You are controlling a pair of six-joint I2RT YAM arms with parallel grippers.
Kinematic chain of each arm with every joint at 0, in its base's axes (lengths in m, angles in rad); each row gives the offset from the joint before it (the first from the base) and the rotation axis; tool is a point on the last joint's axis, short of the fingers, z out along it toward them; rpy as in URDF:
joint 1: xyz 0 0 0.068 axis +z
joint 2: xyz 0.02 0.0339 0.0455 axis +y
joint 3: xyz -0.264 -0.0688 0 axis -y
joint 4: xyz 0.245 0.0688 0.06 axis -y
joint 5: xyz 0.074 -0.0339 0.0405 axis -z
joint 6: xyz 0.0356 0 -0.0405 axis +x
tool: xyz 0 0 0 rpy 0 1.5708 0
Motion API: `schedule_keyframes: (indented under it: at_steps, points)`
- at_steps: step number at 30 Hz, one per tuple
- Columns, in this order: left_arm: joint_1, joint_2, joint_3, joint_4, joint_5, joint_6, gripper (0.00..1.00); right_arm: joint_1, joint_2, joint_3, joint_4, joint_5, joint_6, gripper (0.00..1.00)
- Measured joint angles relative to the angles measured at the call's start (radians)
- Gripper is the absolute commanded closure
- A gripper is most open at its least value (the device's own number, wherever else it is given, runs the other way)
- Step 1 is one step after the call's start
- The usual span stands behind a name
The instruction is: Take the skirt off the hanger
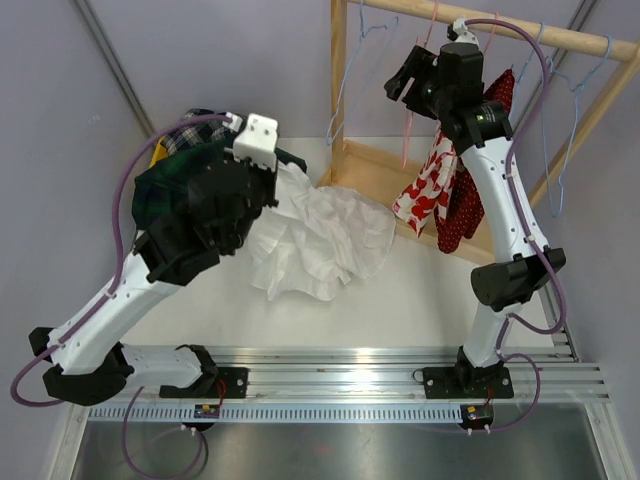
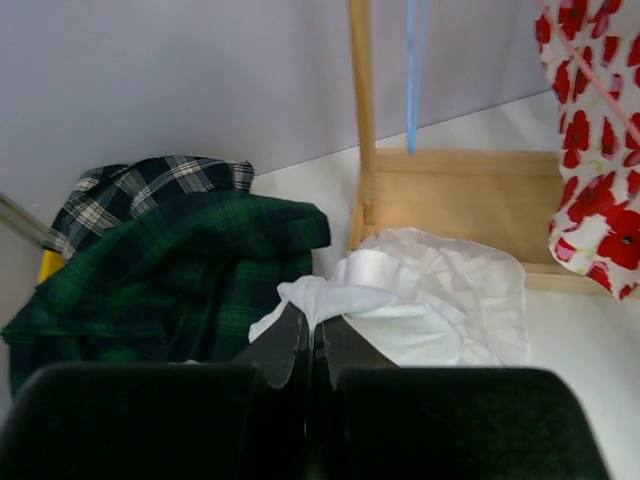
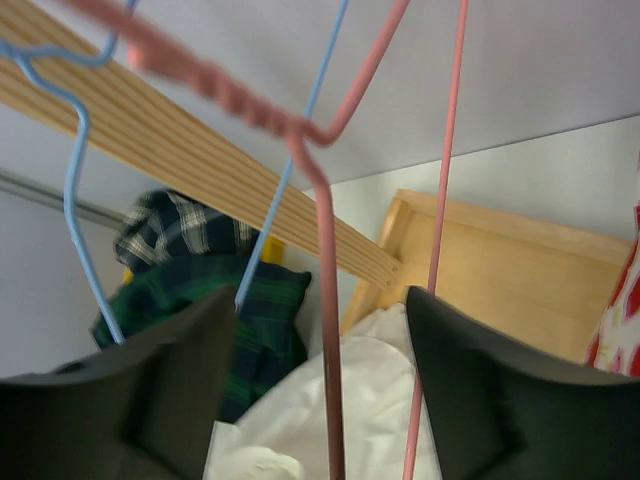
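Note:
A white skirt [image 1: 320, 240] hangs from my left gripper above the table, free of any hanger. My left gripper [image 2: 312, 325] is shut on a pinch of its white cloth [image 2: 430, 300] at the skirt's left edge. My right gripper [image 3: 320, 300] is up at the wooden rail [image 1: 520, 33] and stands open. A bare pink hanger [image 3: 325, 230] hangs on that rail, with one of its wires running between the open fingers. In the top view the right gripper [image 1: 405, 80] is just left of the hanging garments.
A red-and-white floral garment [image 1: 430, 185] and a dark red dotted one [image 1: 470, 205] hang on the rack. Blue hangers [image 3: 75, 180] hang on the rail too. A heap of green and checked plaid clothes [image 1: 165, 185] lies at the back left. The rack's wooden base [image 2: 470, 200] stands behind the white skirt.

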Motion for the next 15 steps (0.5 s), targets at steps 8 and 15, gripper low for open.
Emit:
schedule_keyframes:
  at_steps: [8,15]
  points:
    - [0.447,0.289,0.482,0.006,0.171,0.112,1.00,0.000,-0.164,-0.220,0.027,-0.037,-0.005,0.00]
    - [0.809,0.671,0.845,0.357,0.388,0.057,0.95,0.000,-0.484,-0.589,0.121,-0.106,0.033,0.01]
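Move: My left hand holds the white skirt. The yellow basket, under its pile of clothes, lies about 25 cm ahead of that hand, 14 cm to its left and some 36 cm below; the rack's left post stands about 25 cm ahead and 12 cm to its right. My right fingers are around the emptied pink hanger. From that hand the red-flowered skirt hangs level, 9 cm right and about 17 cm lower, and a bare blue hanger 10 cm left and 4 cm ahead. I swing my left hand fast, forward some 23 cm and about 17 cm each left and up, keeping the pinch on the white skirt and carrying it away from the rack to high over the basket, while the wrist tips up and turns counter-clockwise. My right hand opens wide, lets go of the pink hanger and backs off about 11 cm. ##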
